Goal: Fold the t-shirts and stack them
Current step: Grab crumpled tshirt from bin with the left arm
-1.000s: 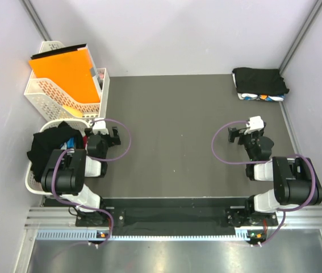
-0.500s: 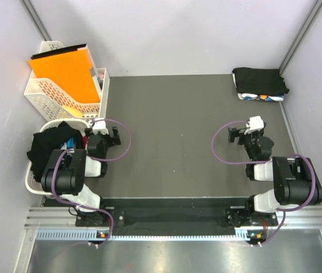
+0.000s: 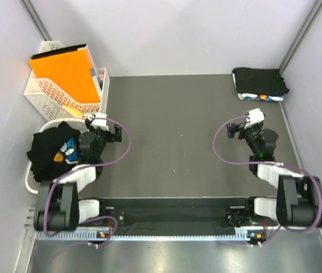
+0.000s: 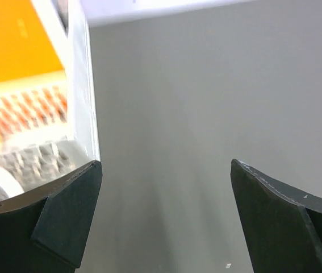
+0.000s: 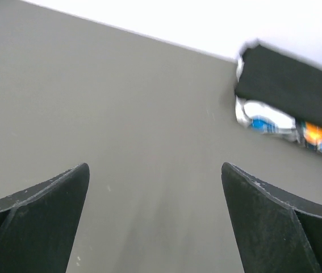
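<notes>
A folded stack of t-shirts [image 3: 260, 83] lies at the table's far right corner, a black one on top of a white-blue patterned one [image 5: 285, 126]. More black t-shirts [image 3: 50, 149] are heaped in a round white basket [image 3: 30, 181] at the near left. My left gripper [image 3: 113, 132] hangs open over the bare mat beside that basket, nothing between its fingers [image 4: 64, 219]. My right gripper [image 3: 231, 129] is open too, over the mat well short of the folded stack [image 5: 288, 85], and holds nothing.
A white lattice basket [image 3: 64, 99] with an orange folder [image 3: 64, 71] stands at the far left; its wall [image 4: 84, 102] shows close to my left gripper [image 4: 166, 190]. Grey walls close in the table on three sides. Dark mat [image 3: 172, 125] lies between the arms.
Both arms have stretched out and lifted, carrying the grippers a little farther from their bases. Both grippers stay open. The shirts have not moved.
</notes>
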{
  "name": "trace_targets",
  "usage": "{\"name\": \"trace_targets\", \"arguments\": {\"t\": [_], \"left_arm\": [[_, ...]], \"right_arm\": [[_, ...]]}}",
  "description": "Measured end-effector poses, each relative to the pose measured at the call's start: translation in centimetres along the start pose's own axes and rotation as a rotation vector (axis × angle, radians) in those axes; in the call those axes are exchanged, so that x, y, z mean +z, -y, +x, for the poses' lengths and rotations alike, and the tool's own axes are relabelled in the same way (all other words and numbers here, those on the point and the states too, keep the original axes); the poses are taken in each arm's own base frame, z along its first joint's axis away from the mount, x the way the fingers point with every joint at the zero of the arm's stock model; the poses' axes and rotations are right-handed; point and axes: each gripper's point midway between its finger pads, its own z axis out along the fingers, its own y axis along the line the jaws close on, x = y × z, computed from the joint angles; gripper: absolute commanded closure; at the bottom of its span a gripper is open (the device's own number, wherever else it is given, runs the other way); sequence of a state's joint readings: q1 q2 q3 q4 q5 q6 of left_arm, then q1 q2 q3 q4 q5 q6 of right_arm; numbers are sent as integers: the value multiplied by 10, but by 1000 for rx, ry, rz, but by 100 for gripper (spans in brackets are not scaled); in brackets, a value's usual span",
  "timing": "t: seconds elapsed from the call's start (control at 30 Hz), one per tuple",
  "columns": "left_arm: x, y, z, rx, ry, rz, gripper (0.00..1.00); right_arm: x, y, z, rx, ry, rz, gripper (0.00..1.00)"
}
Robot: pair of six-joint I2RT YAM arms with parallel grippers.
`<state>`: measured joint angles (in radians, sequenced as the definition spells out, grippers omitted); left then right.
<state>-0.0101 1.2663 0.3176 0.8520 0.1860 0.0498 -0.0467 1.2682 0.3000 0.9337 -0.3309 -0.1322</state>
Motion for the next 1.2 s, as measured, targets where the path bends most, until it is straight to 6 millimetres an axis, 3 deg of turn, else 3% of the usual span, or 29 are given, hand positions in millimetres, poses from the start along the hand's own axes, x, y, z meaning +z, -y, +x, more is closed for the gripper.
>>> {"name": "trace_targets", "arguments": {"t": [0.1,0.13,0.23,0.4,0.47,0.57,0.67,0.77,0.9,1.07,1.17,1.2], "left_arm": [[-3,4,-41,51,50,36,1],[-3,5,-65,91,62,54,1],[-3,5,-98,182,38,91,1],[-12,0,-155,355,-65,133,1],[-20,-5,-159,406,-119,130,1],[-32,-16,-147,470,-231,103,1],[-43,-36,-130,517,-338,21,1],[-50,-54,-123,561,-420,-53,1],[-51,-72,-127,605,-512,-112,1],[-52,-80,-124,609,-579,-134,1],[-51,-80,-118,600,-597,-132,1],[-49,-82,-117,588,-602,-145,5]], "right_arm": [[5,-5,-31,-31,25,-71,0],[6,-7,-40,-44,29,-94,0],[12,-14,-68,-124,-33,-207,0],[31,4,-125,-205,-188,-277,0],[37,17,-138,-237,-259,-265,0],[40,36,-141,-289,-403,-244,0],[41,53,-132,-333,-552,-221,0],[33,58,-119,-349,-655,-220,0],[18,43,-119,-366,-732,-284,0],[24,5,-142,-470,-752,-405,0],[27,-6,-146,-529,-780,-438,0],[26,-7,-146,-543,-794,-441,0]]}}
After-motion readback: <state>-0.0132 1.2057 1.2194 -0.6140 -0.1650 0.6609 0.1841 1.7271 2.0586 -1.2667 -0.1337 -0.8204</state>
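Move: The crumpled t-shirt lies in the white bin about 16 cm to the left of the left hand, some 8 cm back and 8 cm lower. The white basket with the orange board is centred about 15 cm ahead of that hand and 13 cm left. From the right hand the crumpled t-shirt is roughly 68 cm left, 8 cm back and 9 cm lower. The open left hand rises some 15 cm, then swings left, tipping down to face the bin; the right rises too. ##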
